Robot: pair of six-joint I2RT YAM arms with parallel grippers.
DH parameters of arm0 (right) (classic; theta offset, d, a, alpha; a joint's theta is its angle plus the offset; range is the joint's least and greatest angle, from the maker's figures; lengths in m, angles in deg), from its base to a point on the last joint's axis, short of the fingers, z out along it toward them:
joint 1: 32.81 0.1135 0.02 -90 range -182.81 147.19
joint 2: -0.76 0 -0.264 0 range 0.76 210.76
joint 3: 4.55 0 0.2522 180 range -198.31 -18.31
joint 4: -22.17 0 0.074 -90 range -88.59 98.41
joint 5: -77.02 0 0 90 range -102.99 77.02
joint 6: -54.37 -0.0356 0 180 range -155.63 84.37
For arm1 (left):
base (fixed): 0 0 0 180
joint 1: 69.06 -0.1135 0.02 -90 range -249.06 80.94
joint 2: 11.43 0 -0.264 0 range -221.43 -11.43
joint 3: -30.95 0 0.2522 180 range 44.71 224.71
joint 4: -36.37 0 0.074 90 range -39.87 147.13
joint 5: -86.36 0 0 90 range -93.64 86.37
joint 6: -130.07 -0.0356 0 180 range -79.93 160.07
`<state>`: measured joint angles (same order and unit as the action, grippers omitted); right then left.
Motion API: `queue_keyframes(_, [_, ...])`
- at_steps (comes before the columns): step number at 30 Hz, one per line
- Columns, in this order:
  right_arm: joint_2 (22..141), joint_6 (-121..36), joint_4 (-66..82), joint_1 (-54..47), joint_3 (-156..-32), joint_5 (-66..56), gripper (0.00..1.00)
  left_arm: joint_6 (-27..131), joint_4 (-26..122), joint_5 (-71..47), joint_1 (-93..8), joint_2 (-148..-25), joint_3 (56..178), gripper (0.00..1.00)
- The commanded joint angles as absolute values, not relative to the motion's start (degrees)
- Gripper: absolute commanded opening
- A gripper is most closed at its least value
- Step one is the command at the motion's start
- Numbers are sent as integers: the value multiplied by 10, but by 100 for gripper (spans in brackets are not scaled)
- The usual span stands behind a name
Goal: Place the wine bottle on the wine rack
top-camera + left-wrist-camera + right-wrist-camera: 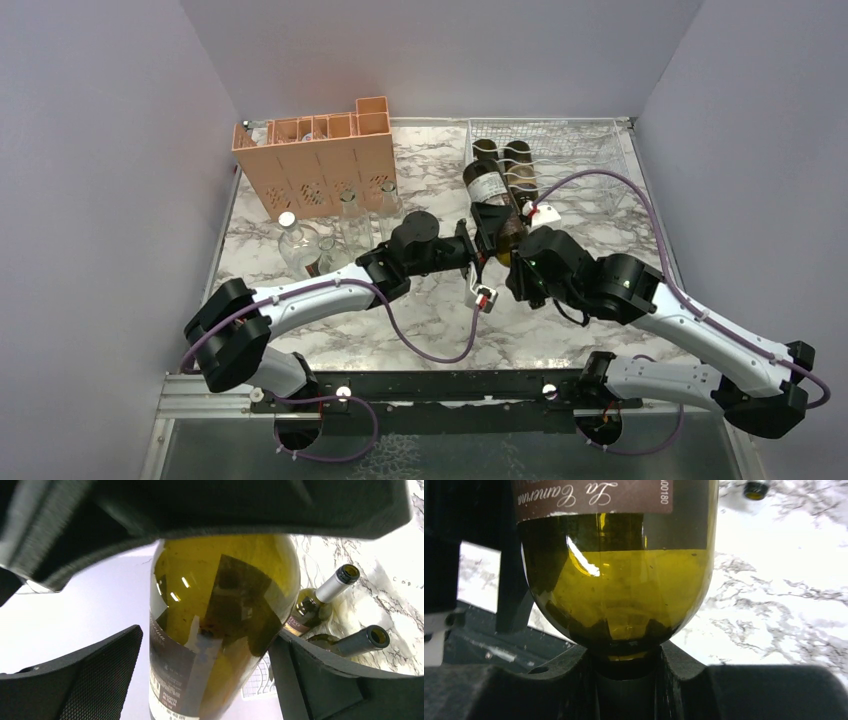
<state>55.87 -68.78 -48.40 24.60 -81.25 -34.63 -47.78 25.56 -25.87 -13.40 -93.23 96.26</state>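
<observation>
The wine bottle (pixel 490 200) is dark green glass with a brown label. It hangs over the marble table, base pointing at the wine rack (pixel 585 150), a white wire grid at the back right. My right gripper (pixel 518 255) is shut on the bottle's neck, the glass shoulder (pixel 619 585) bulging just past the jaws (pixel 629 665). My left gripper (pixel 474 250) is open around the bottle's body (pixel 220 615). One finger (pixel 90 675) stands a little off the glass, the other finger (pixel 320 680) is at its edge. A patch of the rack's grid (pixel 257 680) shows behind.
Two dark wine bottles (pixel 487 152) (pixel 519 162) lie in the rack's left cradles, seen too as bottles (pixel 320 600) (pixel 355 640) from the left wrist. A peach-orange crate (pixel 320 165) stands at the back left. Clear glass bottles (pixel 295 245) (pixel 350 215) (pixel 388 200) stand before it.
</observation>
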Motion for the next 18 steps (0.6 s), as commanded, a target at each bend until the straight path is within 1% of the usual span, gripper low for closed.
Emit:
queue_keyframes(1, [580,-682,-442,243,-855,-474,1,-425,213,-246,-127,-899,978,99])
queue_keyframes(6, [601,-686,-439,242,-865,-509,1,-373,212,-184,-127,-878,954,99])
queue_keyframes(10, [605,-694,-443,220,-859,-496,1,-290,201,-143,-127,-847,926,99])
queue_keyframes(12, [607,-687,-437,189,-852,-472,1,-218,195,-108,-127,-832,918,99])
queue_keyframes(16, [605,-661,-410,105,-837,-408,1,-11,194,-16,-127,-815,925,99])
queue_keyframes(18, [605,-658,-413,69,-831,-376,1,57,193,10,-127,-801,914,99])
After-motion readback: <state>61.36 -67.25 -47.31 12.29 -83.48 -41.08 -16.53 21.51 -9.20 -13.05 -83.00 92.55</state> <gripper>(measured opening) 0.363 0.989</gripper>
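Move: The right hand holds the bottle by the neck, its body slanting forward-left and up. It is taking it to the empty rack slot about 27 cm ahead, 13 cm right and 15 cm below. Of the racked bottles, the inner one lies roughly 25 cm ahead and 4 cm right of this hand, the outer one as far ahead but 4 cm left. From the left hand, its fingers already open, the slot is about 18 cm ahead, 19 cm right and 21 cm below. Keeping its pinch on the bottle's neck, the right hand carries the bottle some 6 cm forward at nearly level height, bending about 4 cm right later on and turning clockwise about 15 degrees, towards the free rack slot. The left hand, fingers staying wide open, draws off the bottle's body about 5 cm left and 4 cm up, its wrist turning over by some 30 degrees as it clears. ##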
